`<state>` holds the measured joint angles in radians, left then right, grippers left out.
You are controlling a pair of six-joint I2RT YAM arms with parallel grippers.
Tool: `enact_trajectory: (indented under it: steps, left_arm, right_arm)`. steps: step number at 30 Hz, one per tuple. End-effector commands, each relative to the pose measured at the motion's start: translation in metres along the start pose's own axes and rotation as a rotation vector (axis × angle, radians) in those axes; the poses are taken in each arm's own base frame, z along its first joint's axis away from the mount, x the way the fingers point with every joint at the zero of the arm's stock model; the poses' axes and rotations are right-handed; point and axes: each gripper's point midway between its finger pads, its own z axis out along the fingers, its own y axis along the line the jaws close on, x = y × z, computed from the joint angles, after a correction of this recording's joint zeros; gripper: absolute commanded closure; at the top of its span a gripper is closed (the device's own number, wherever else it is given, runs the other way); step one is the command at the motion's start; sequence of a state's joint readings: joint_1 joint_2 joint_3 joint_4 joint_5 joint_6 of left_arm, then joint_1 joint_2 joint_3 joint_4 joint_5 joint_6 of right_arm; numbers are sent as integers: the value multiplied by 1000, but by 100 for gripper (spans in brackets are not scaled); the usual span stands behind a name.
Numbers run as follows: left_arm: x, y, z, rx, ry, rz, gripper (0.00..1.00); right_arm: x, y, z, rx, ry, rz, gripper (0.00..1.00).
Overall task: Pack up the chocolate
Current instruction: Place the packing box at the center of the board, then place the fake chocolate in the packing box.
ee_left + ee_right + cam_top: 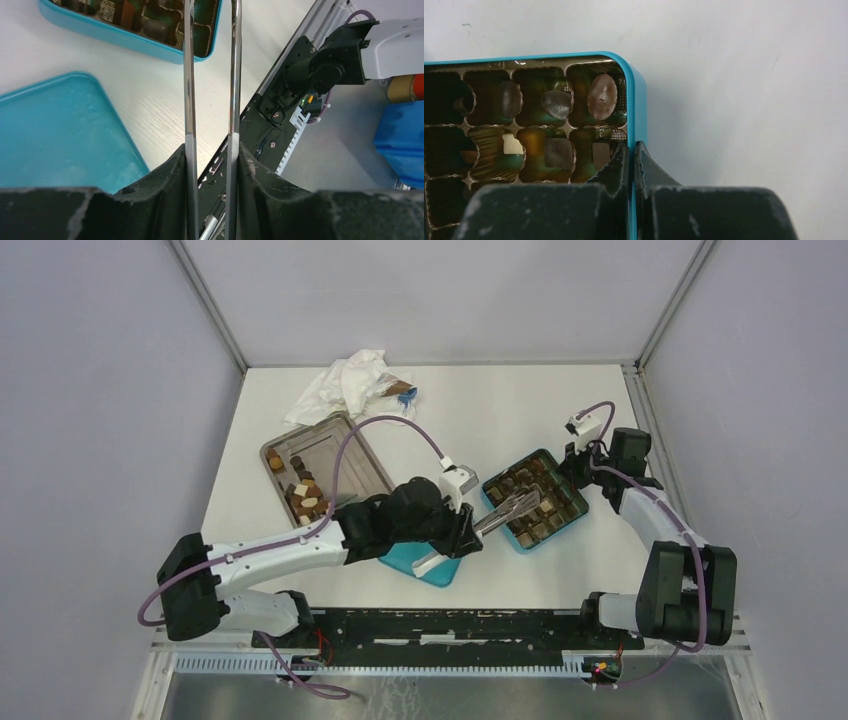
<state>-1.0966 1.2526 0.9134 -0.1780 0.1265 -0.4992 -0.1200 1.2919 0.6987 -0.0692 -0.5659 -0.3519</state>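
Chocolate [303, 498] lies in a steel tray [335, 445] at the left. More chocolate pieces [602, 96] sit in the cups of the teal box [560, 530], among them a white one [512, 145]. My left gripper [462, 530] is shut on metal tongs [510, 508], whose tips reach over the box. In the left wrist view the two tong arms [189, 75] run up between my fingers, and their tips are cut off at the top. My right gripper [631, 147] is shut on the box's wall [639, 100] at its back-right side.
The teal lid [425, 562] lies flat under my left wrist, near the table's front edge. A crumpled white wrapper [345, 385] sits at the back beyond the tray. The black base rail [450, 625] runs along the near edge.
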Motion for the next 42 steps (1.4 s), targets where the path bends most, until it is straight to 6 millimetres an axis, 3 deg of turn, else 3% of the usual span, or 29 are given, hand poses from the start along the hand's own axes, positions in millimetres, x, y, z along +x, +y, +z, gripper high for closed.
enact_trajectory:
  steps: [1, 6, 13, 19, 24, 32, 42]
  left_arm:
    - [-36, -26, 12, 64, -104, 81, 96]
    - [-29, -29, 31, 62, -63, 85, 96]
    - [-23, -26, 55, 46, -6, 87, 96]
    - [-20, -25, 73, 38, 34, 92, 96]
    - [-20, -26, 86, 32, 52, 92, 96]
    - [-18, -16, 111, -40, 110, 93, 96]
    - [-14, -17, 129, -73, 162, 98, 90]
  right_arm:
    - [-24, -17, 5, 53, -36, 92, 100]
    - [-6, -20, 14, 58, 14, 172, 100]
    - [8, -12, 24, -15, 65, 207, 80]
    - [0, -15, 18, -26, 41, 207, 56]
    - [-12, -27, -1, -23, -24, 192, 46]
    - [-4, -43, -23, -30, -71, 218, 44]
    - [2, -47, -26, -48, -78, 233, 44]
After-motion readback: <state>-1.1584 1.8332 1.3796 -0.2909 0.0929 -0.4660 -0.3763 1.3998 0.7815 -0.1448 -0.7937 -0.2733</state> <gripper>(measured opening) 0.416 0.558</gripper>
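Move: The right hand still pinches the right-hand wall of the packing box, that side held a few centimetres off the table; the box's middle lies about 7 cm left, 5 cm back and 5 cm below this hand. The teal lid's middle is some 29 cm left, 12 cm back and 9 cm lower. From the left hand, which holds the metal tongs, the box is roughly 14 cm right, 6 cm ahead and 12 cm down, the lid 9 cm left, 2 cm back and 15 cm down. Keeping its pinch on the box wall at first, the right hand lowers that side about 4 cm towards the table, fingers tipping downward, then opens to roughly half, rises back and backs off some 5 cm to the right, clear of the rim. The left hand keeps hold of the tongs and carries them about 10 cm right and 6 to 7 cm down, slightly forward, over the box. ##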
